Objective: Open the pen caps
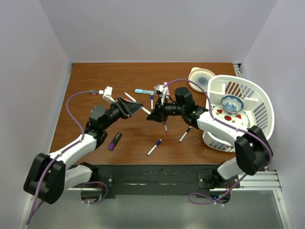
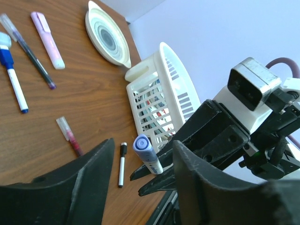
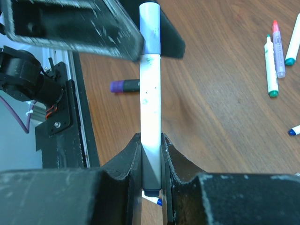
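My right gripper is shut on the barrel of a white pen and holds it level above the table. The pen's pale purple cap points at the left wrist camera. My left gripper stands open around that cap, one finger on each side with a small gap. In the right wrist view the cap lies between the two left fingers. From above the two grippers meet over the table's middle, left gripper facing right gripper.
Loose pens lie about: a purple marker, a blue-tipped pen, a black-capped pen and several more near the back. A white basket holding a bowl stands at the right, with a round plate behind it.
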Controlling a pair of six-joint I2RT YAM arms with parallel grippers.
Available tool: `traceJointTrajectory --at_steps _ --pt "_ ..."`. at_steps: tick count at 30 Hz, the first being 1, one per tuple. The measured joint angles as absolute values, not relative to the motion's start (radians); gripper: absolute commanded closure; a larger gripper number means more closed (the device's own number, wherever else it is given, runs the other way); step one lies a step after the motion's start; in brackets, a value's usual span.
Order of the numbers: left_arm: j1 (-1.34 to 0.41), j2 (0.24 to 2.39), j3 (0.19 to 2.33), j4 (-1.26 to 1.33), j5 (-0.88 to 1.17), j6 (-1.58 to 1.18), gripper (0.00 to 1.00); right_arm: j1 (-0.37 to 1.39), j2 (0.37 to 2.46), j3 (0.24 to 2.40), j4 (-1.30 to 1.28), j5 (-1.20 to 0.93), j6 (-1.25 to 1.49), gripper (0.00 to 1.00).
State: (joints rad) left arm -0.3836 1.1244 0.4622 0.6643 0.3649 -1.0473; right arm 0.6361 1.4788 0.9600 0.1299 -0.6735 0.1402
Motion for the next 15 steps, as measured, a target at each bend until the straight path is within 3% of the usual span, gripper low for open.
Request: traceJointTrajectory --at_steps 15 --pt "-0.405 1.157 0.520 0.633 0.340 -1.006 0.68 0.643 1.486 0.960 0.139 -0.673 0.141 1.00"
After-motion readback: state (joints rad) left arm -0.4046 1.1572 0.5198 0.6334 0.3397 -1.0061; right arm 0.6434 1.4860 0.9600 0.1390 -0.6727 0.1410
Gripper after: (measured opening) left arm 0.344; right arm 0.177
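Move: The grey-blue cap of the marker held upright-slanted in the right fingers stands about 1 cm ahead and 1 cm right of the left hand point, level with it; from the right hand it is roughly 4 cm ahead, 6 cm left and 5 cm above. On the table some 18 cm below the left hand, a white marker lies 8 cm ahead and 7 cm left, a blue marker 6 cm ahead and 6 cm right, and a red pen 8 cm back and 14 cm right. Ease the left gripper about 1 cm to the right, then about 1 cm forward with a slight rise, so the fingertips reach farther over the marker's cap. Meanwhile narrow the already half-open left fingers around the cap to roughly a third open. Hold the right gripper still, keeping its pinch on the marker's lower end. ##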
